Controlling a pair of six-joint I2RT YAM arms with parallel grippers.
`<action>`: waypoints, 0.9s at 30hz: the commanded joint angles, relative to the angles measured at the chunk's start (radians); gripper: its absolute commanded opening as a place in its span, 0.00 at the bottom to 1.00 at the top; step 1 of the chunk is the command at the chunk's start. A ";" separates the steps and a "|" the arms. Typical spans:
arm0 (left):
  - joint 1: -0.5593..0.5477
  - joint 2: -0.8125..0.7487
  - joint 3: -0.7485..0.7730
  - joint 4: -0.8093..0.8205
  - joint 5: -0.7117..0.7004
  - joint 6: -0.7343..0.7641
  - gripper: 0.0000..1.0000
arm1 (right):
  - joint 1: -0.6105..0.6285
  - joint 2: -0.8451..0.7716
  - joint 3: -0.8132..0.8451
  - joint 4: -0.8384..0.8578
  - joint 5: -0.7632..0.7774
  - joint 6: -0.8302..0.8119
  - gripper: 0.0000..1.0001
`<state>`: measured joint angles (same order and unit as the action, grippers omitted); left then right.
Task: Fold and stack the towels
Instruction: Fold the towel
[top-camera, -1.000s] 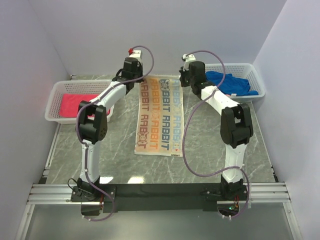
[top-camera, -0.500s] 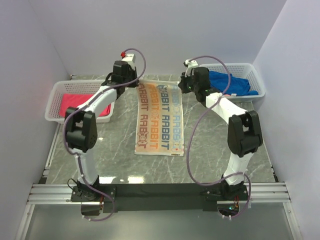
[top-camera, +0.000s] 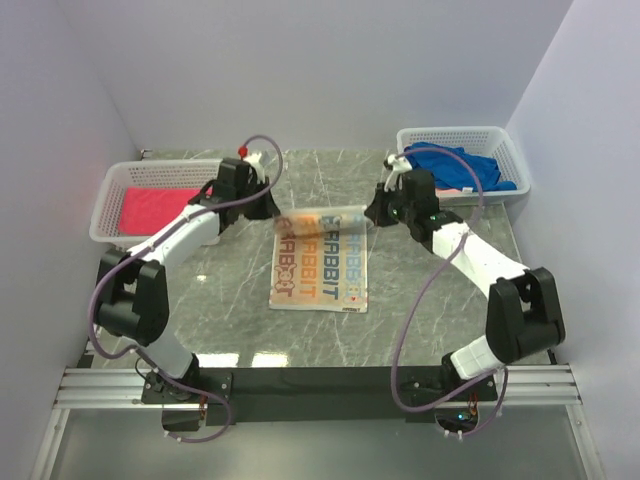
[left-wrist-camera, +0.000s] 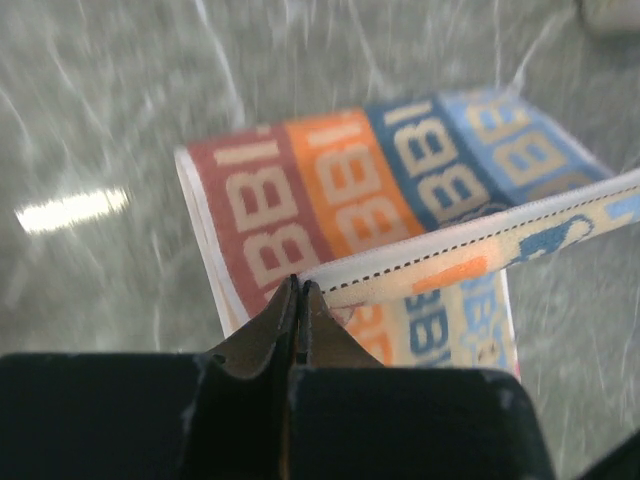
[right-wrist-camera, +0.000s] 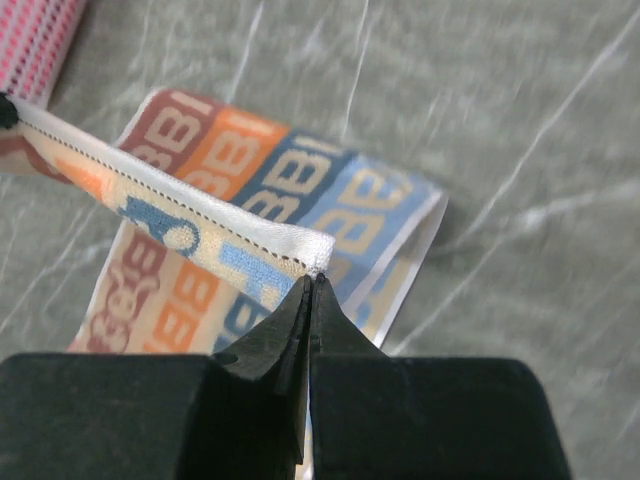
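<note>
The printed orange and blue towel (top-camera: 320, 270) with block letters lies in the middle of the table, its far edge lifted and carried over the rest. My left gripper (top-camera: 272, 214) is shut on the far left corner (left-wrist-camera: 320, 285). My right gripper (top-camera: 368, 215) is shut on the far right corner (right-wrist-camera: 318, 258). The white hem (left-wrist-camera: 470, 235) stretches taut between the two, above the lettered side (right-wrist-camera: 290, 180). A pink-red towel (top-camera: 155, 208) lies in the left basket and a deep blue towel (top-camera: 455, 167) in the right basket.
A white mesh basket (top-camera: 108, 215) stands at the left edge and another (top-camera: 505, 140) at the back right. Purple cables loop over both arms. Walls close in the table on three sides.
Both grippers have moved toward the near side, pulling the towel's far edge up and over the lower half. The visible flat part of the towel is shorter now.
</note>
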<state>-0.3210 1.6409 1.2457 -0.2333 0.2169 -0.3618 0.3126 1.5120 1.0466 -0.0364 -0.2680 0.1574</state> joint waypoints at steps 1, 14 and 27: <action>-0.016 -0.096 -0.086 -0.047 -0.034 -0.055 0.01 | 0.002 -0.094 -0.072 -0.051 0.023 0.051 0.00; -0.073 -0.300 -0.311 -0.123 -0.089 -0.095 0.01 | 0.005 -0.272 -0.272 -0.118 -0.031 0.123 0.00; -0.095 -0.299 -0.365 -0.133 -0.131 -0.103 0.01 | 0.010 -0.325 -0.405 -0.103 -0.060 0.175 0.00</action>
<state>-0.4263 1.3399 0.8959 -0.3286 0.1940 -0.4747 0.3344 1.2003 0.6727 -0.1246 -0.3862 0.3347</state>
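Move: I hold the towel's far hem stretched between my hands. The towel's near left corner, where my left hand takes it, is about 20 cm back, 2 cm left and some 11 cm below; the near right corner is about 19 cm back, 1 cm right and 11 cm below my right hand. The red towel lies some 9 cm ahead and 27 cm left of my left hand; the blue towel about 23 cm ahead and 22 cm right of my right. Keeping both hem corners pinched, I draw my two hands back together about 12 cm towards the towel's near edge, fast at first and then easing off. They sink 4 to 5 cm as they go, mostly at the start, with my right dipping again at the end, and both wrists tip some 10 to 15 degrees further down. ##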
